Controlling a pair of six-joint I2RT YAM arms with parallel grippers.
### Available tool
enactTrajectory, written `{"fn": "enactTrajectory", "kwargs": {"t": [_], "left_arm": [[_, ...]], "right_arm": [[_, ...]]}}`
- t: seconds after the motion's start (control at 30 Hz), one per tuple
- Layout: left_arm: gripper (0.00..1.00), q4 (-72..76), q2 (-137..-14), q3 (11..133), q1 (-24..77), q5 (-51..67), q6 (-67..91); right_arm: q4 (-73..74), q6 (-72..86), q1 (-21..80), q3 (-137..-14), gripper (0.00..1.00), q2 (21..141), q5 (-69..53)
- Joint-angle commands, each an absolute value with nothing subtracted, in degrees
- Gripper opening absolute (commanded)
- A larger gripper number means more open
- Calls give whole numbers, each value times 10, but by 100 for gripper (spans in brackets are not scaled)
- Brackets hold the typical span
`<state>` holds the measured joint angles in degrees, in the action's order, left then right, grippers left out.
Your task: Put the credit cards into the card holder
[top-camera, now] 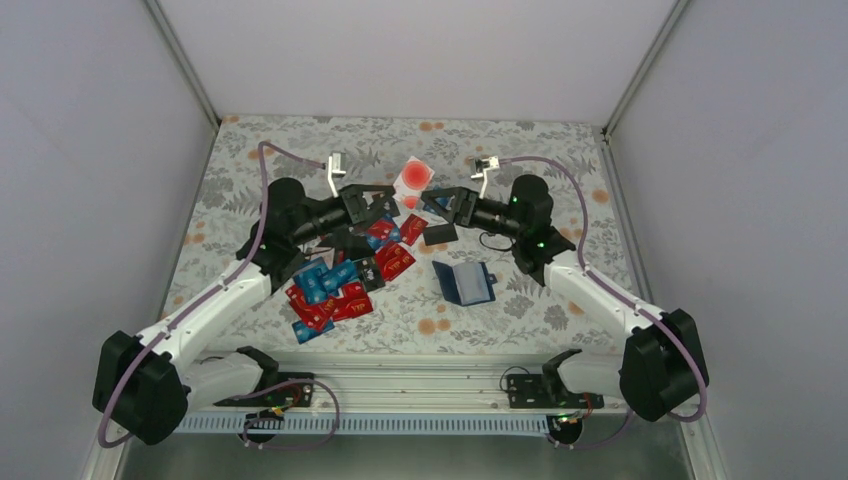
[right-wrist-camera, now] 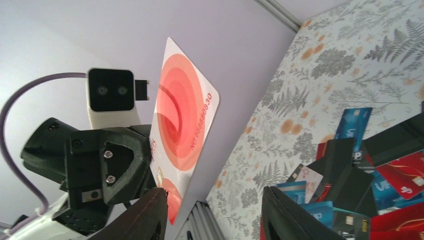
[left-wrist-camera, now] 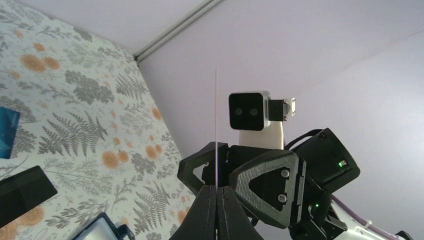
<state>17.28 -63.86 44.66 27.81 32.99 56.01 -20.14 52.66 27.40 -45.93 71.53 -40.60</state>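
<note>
My left gripper point(top-camera: 398, 202) is shut on a white credit card with red circles point(top-camera: 413, 178) and holds it upright above the table's middle. In the left wrist view that card point(left-wrist-camera: 216, 125) shows edge-on, rising from between the left gripper's point(left-wrist-camera: 216, 192) closed fingers. My right gripper point(top-camera: 428, 200) faces it, open. In the right wrist view the card point(right-wrist-camera: 185, 115) stands just beside the left finger point(right-wrist-camera: 147, 215) of the right gripper point(right-wrist-camera: 215, 212). The card holder point(top-camera: 466, 283) lies open on the table, right of centre. A pile of red and blue credit cards point(top-camera: 335, 285) lies to its left.
A flat black object point(top-camera: 440, 234) lies below the two grippers. More cards point(right-wrist-camera: 385, 170) spread out under the left gripper. The floral table point(top-camera: 560, 180) is closed in by pale walls on three sides. Both arms reach inward from the near edge.
</note>
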Motion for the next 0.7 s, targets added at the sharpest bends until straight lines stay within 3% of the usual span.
{"fn": "enactTrajectory", "kwargs": {"t": [0.0,0.33,0.53,0.67], "left_arm": [[2,218,-643,442,287,342,570],[2,255,-649,433,305,348,577],[2,262,-651,426,310,352,578],[2,262,-657,420,312,355,575]], "right_arm": [[-261,530,269,-463,47,704,-435],[-298,535,267,-477,28,702,-461],[-321,543,263,-485,24,703,-472],[-300,532,260,-498,6,705,-479]]}}
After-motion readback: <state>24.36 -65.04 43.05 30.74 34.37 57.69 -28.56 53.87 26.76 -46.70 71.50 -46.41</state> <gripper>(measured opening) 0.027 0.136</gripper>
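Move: The credit card I'm passing is already pinched in my left hand, its middle about 4 cm to the right and 2 ahead of that hand, 1 cm above it. From my right hand it sits roughly 3 cm to the left, 1 ahead and 4 cm up. Below my right hand, some 28 cm down, the open card holder lies 9 cm to its right and 5 back; a loose black card lies 9 ahead and 3 right. I lift my right hand about 3.5 cm with a slight draw back and a small turn of the wrist, bringing its half-open fingers up around the card's free end and closing them onto it. Meanwhile my left hand keeps its pinch and eases the card some 2 cm to the right and a little back, towards those fingers. ##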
